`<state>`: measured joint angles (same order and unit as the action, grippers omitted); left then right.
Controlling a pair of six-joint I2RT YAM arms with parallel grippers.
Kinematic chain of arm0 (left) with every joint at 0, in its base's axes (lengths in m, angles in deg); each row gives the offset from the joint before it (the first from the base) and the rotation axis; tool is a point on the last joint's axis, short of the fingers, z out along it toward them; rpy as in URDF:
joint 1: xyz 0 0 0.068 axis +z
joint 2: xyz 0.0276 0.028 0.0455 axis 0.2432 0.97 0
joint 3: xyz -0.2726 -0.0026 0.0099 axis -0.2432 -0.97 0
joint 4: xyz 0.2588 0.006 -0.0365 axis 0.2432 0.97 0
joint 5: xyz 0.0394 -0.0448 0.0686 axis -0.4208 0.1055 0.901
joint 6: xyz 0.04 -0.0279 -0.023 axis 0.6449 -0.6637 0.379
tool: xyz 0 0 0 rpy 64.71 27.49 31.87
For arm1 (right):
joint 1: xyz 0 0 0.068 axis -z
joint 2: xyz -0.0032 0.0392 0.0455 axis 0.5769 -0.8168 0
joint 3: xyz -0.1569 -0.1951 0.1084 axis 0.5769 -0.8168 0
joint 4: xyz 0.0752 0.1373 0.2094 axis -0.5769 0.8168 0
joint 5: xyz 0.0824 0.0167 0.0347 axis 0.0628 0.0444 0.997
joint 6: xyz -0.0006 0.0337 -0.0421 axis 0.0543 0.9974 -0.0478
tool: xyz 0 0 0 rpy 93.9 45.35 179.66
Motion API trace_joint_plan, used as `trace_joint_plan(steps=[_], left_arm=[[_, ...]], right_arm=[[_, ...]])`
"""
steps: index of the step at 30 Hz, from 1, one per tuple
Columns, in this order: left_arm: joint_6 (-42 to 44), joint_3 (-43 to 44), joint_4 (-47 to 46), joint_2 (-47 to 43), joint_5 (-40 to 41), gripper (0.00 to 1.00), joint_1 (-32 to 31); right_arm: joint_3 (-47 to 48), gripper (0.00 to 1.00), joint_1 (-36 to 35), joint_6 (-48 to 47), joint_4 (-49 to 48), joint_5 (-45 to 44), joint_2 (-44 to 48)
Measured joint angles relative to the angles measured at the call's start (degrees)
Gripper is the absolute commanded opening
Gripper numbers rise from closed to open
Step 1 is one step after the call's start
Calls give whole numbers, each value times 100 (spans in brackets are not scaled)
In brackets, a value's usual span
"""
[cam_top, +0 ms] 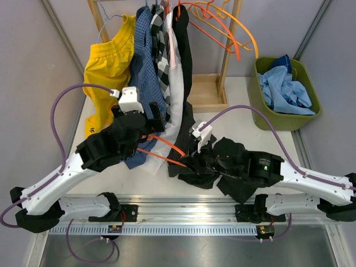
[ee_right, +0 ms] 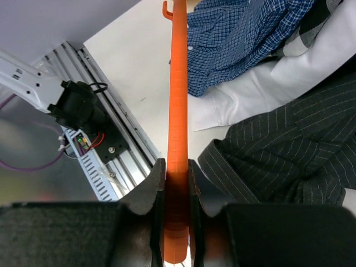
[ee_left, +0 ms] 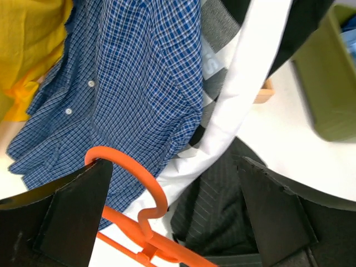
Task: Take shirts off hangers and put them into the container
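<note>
An orange hanger [cam_top: 161,151] is held well above the table between my two arms. My right gripper [ee_right: 177,186] is shut on one arm of that hanger [ee_right: 178,100]; in the top view this gripper [cam_top: 186,161] sits beside a crumpled black pinstripe shirt [cam_top: 207,173]. My left gripper [ee_left: 175,214] is open, its left finger touching the hanger's hook [ee_left: 133,172]. On the rack hang yellow shorts [cam_top: 108,67], a blue check shirt [cam_top: 146,61], a black-and-white check one, a white shirt [cam_top: 177,72] and a black one. The olive container [cam_top: 278,119] at the right holds a light blue shirt [cam_top: 286,89].
Several empty orange hangers [cam_top: 222,25] hang on the wooden rack [cam_top: 229,50] at the back. The rack's wooden base [cam_top: 206,89] rests on the table. A metal rail [cam_top: 183,203] runs along the near edge. Grey walls close both sides.
</note>
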<state>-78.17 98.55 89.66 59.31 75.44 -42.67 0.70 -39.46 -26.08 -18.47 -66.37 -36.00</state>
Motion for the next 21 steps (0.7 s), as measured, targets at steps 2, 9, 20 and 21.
trace_joint_plan(steps=[2,9,20,21], left_arm=[[13,-2,-44,-155,-59,99,-31],[688,-839,-1346,-2070,-535,99,24],[776,-2188,-3604,-4424,-1755,99,120],[743,-2269,-3554,-4387,-1816,99,118]], right_arm=[[-2,0,4,-24,-42,81,120],[-109,0,-9,-9,310,153,671],[153,0,-20,31,1600,-341,1613],[271,0,-22,31,1779,-476,1696]])
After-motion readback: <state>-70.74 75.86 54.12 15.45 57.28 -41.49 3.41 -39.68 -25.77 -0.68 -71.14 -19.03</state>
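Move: The right hand already grips the empty orange hanger; the rack's hangers it heads for are roughly 35 cm ahead, 9 cm right and 20 cm up, the black shirt about 8 cm right, 2 cm ahead and 23 cm down, the container 40 cm right, 28 cm ahead and 17 cm down. From the open left hand, the held hanger's middle is some 8 cm right, 5 cm back and 6 cm down, the blue checked shirt about 13 cm straight ahead. Left hand, open, swings up, back and left off the hanger while the right carries it 10 cm right. ##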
